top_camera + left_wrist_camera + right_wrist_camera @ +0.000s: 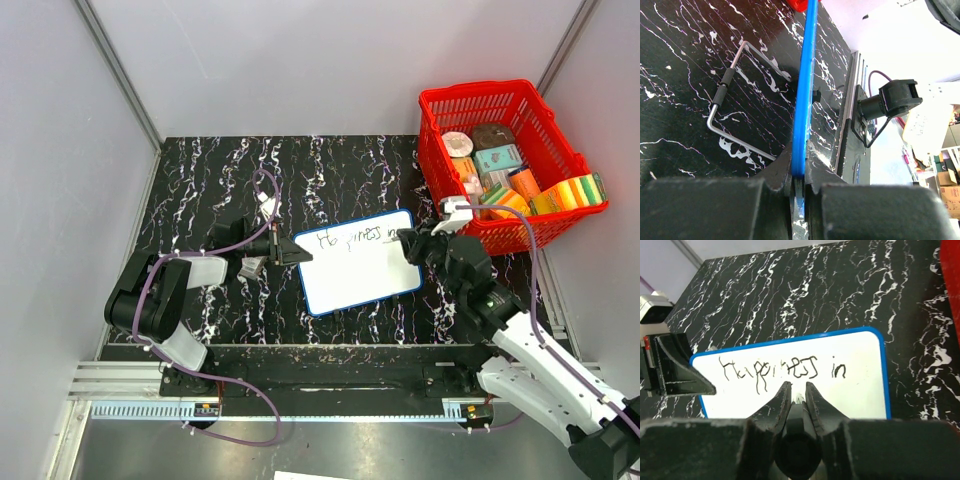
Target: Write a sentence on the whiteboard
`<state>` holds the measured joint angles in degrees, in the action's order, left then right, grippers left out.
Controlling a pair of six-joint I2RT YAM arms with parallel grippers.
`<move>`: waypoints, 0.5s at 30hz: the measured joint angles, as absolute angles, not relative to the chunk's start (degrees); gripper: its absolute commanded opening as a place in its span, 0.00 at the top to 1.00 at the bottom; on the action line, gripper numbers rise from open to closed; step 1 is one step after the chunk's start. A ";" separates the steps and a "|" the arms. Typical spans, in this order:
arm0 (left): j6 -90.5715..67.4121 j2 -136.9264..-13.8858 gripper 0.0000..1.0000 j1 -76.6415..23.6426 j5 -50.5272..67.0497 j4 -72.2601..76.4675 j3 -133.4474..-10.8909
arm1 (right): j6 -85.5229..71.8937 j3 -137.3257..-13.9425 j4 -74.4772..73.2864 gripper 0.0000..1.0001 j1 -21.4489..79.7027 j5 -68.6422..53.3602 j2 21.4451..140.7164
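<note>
The whiteboard (pixel 360 275), white with a blue rim, lies in the middle of the black marbled table. The sentence (pixel 352 240) runs along its top as one line, reading roughly "Happiness in" (pixel 770 371). My left gripper (pixel 290 250) is shut on the board's left edge; the left wrist view shows the blue rim (pixel 805 75) pinched between its jaws (pixel 799 165). My right gripper (pixel 798 390) is shut on a black marker (pixel 797 440). The marker tip points at the bare whiteboard (pixel 860 390) just below the written words. In the top view the right gripper (pixel 415 246) is at the board's right end.
A red basket (pixel 480 95) full of packets and boxes stands at the back right, close beside the right arm. A bent metal wire with a black sleeve (pixel 725 90) lies on the table behind the board. Grey walls enclose the table on three sides.
</note>
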<state>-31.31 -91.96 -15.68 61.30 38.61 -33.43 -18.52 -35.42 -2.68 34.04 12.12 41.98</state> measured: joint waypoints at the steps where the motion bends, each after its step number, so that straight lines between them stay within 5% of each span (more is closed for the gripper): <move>1: -31.29 -91.96 1.00 -15.68 61.30 38.61 -33.43 | -18.74 -35.27 -2.63 1.00 34.30 11.75 42.11; 15: -31.31 -91.96 1.00 -15.68 61.30 38.61 -33.43 | -20.05 -34.81 2.46 1.00 47.46 12.88 47.37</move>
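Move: From the right hand, which still holds the marker, the blank space under "Happiness" lies about 14 cm left, 4 cm back and 7 cm below. The word "Happiness" is about 11 cm left and 3 cm ahead. The word "in" is nearly below, some 4 cm ahead and 1 cm left. The left gripper is roughly 19 cm left and 3 cm back. From the left hand, that blank space is about 6 cm right and 2 cm back. Carry the marker in the right gripper back across the whiteboard from beside "in", about 7 cm left and 3 cm back, sinking only slightly, towards the blank space under "Happiness". Swing the hand some 10 degrees counter-clockwise on the way and keep the fingers shut on the marker. Hold the left gripper still, pinching the board's left edge. ##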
